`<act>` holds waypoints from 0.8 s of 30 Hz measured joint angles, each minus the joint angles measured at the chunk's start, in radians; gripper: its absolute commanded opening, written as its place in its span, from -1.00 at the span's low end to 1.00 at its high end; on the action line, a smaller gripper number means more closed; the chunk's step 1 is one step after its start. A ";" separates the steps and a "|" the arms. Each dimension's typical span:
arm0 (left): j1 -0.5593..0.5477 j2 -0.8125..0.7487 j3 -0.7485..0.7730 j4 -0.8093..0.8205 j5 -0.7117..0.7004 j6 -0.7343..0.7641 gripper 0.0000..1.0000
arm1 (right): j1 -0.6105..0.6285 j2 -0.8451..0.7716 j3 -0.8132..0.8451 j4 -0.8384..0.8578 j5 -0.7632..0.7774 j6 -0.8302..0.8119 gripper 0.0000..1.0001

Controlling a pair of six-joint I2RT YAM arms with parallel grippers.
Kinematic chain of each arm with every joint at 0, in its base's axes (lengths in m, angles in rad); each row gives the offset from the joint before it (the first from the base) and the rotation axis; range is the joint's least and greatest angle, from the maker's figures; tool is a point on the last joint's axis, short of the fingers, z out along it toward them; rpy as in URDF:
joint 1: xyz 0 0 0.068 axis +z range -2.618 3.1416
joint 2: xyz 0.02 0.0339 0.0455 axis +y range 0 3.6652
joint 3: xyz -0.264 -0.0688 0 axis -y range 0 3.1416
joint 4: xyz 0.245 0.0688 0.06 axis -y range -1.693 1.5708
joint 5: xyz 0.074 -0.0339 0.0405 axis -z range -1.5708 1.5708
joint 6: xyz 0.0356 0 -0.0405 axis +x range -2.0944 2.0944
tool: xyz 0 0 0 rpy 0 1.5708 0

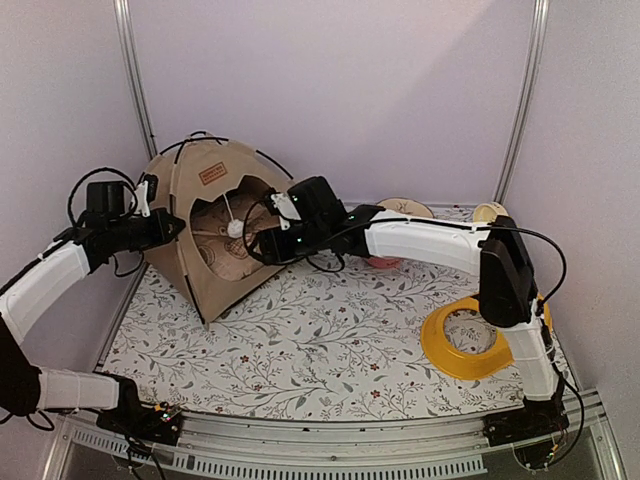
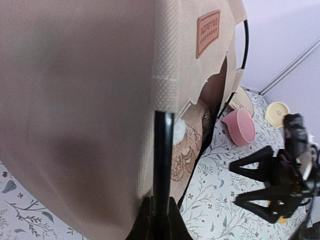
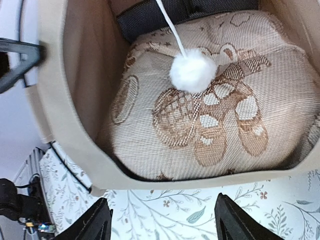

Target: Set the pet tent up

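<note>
The pet tent (image 1: 200,262) stands upright at the back left of the table, tan with a brown label (image 1: 213,173). Its white pom-pom (image 3: 192,72) hangs on a string in the entrance, over a beige patterned pillow (image 3: 210,125) lying inside. At the tent's left side my left gripper (image 2: 161,202) is shut on a thin black pole (image 2: 162,155) running along the fabric edge. My right gripper (image 3: 161,205) is open just outside the entrance's lower rim (image 3: 165,181), above the floral cloth, with nothing between its fingers. The top view shows it (image 1: 258,243) at the entrance.
A yellow ring (image 1: 470,340) lies at the right, under the right arm. A pink bowl (image 1: 385,262), a beige dish (image 1: 405,207) and a small cream bowl (image 1: 488,211) sit at the back. Walls stand close behind and left of the tent.
</note>
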 measured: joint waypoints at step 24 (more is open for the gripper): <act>-0.238 -0.110 -0.089 0.187 0.526 0.017 -1.00 | -0.001 -0.248 -0.272 0.060 0.125 -0.063 0.41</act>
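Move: The left hand already grips the tent's front pole; the pillow inside the tent lies about 10 cm to its right, 5 cm ahead and 14 cm below. From the open right hand at the doorway, the pillow is some 8 cm left, 5 cm ahead and 8 cm below. The white pompom hangs about 5 cm left of the right hand and 5 cm ahead, almost at its height; the gripped pole is roughly 17 cm left, level fore and aft. Left hand, still gripping the pole, drags it right and back 17 cm while open right rises, then sinks. ##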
